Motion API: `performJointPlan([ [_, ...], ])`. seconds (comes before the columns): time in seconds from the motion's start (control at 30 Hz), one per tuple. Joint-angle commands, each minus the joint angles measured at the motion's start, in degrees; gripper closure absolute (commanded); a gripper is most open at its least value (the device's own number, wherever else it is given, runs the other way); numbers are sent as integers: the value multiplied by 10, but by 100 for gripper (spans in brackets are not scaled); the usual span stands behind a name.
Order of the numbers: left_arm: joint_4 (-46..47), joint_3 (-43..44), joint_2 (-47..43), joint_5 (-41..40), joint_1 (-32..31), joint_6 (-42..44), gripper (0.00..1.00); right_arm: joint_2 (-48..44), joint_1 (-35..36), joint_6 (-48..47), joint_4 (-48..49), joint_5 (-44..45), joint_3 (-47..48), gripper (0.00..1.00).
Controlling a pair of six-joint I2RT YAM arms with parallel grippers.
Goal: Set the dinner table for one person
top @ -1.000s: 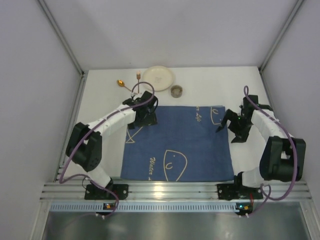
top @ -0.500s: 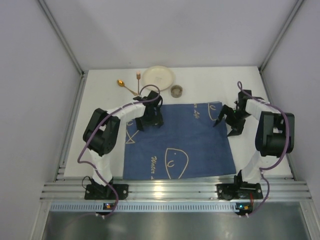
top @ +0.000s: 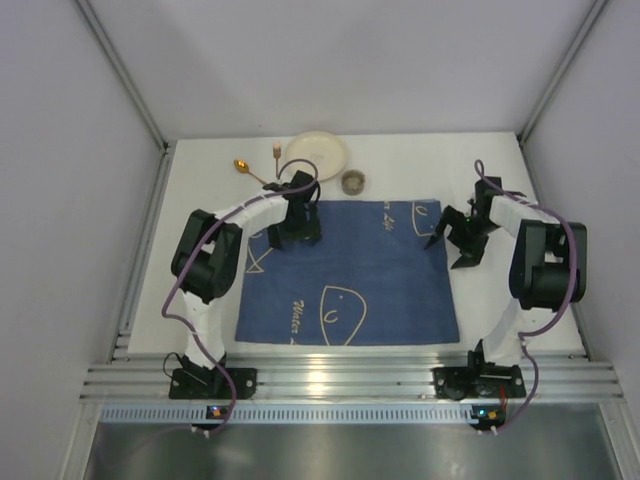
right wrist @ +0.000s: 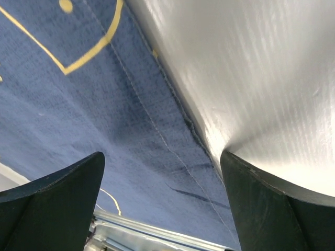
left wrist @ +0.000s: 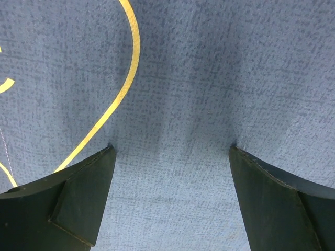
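On the white dinner table (top: 420,165) lies a blue placemat (top: 370,270) with yellow line drawings. My left gripper (top: 295,238) is open at the mat's far left corner. In the left wrist view both fingertips press down on the cloth (left wrist: 183,78), which wrinkles faintly across the left gripper (left wrist: 171,148). My right gripper (top: 450,248) is open at the mat's far right edge. The right gripper (right wrist: 162,156) straddles the hem: one finger over the cloth (right wrist: 104,104), the other on the bare table (right wrist: 251,78). Neither holds anything.
A cream plate (top: 317,155) sits at the far edge of the table. A small grey cup (top: 353,182) stands just in front of it. A gold spoon (top: 245,167) and a second utensil (top: 276,152) lie to the plate's left. Grey walls close in both sides.
The placemat has slid toward the far side and a little left, and lies squarer. Both grippers moved with it, staying open.
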Motion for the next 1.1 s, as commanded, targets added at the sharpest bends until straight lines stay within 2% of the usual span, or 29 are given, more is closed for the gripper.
performJointPlan([
  [0.0, 3, 28, 29, -24, 5, 33, 5, -7, 22, 5, 20, 19, -46, 7],
  [0.17, -28, 53, 23, -29, 5, 21, 4, -27, 31, 8, 27, 17, -56, 7],
  [0.4, -60, 32, -14, -25, 6, -27, 4, -28, 31, 11, 29, 14, -28, 6],
  [0.7, -87, 11, -51, -35, 5, -41, 4, -72, 31, 11, 23, 21, -11, 7],
  [0.93, -99, 122, -63, -64, 25, -34, 2, -142, 31, 26, 7, 31, 5, 6],
  [1.07, -55, 214, -18, -15, 80, -6, 2, -178, 31, 49, 1, 32, 10, 6],
])
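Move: Both open hands are down on the placemat: its middle lies about 12 cm right and 8 cm back of the left hand, and some 24 cm left and 4 cm back of the right. From the left hand, the plate is roughly 21 cm ahead and 5 cm right, the cup about 15 cm ahead and 14 cm right, and the fork some 17 cm ahead, 4 cm left. Both open hands slide back-left on the placemat, then lift some 6–8 cm, the left towards the plate. ##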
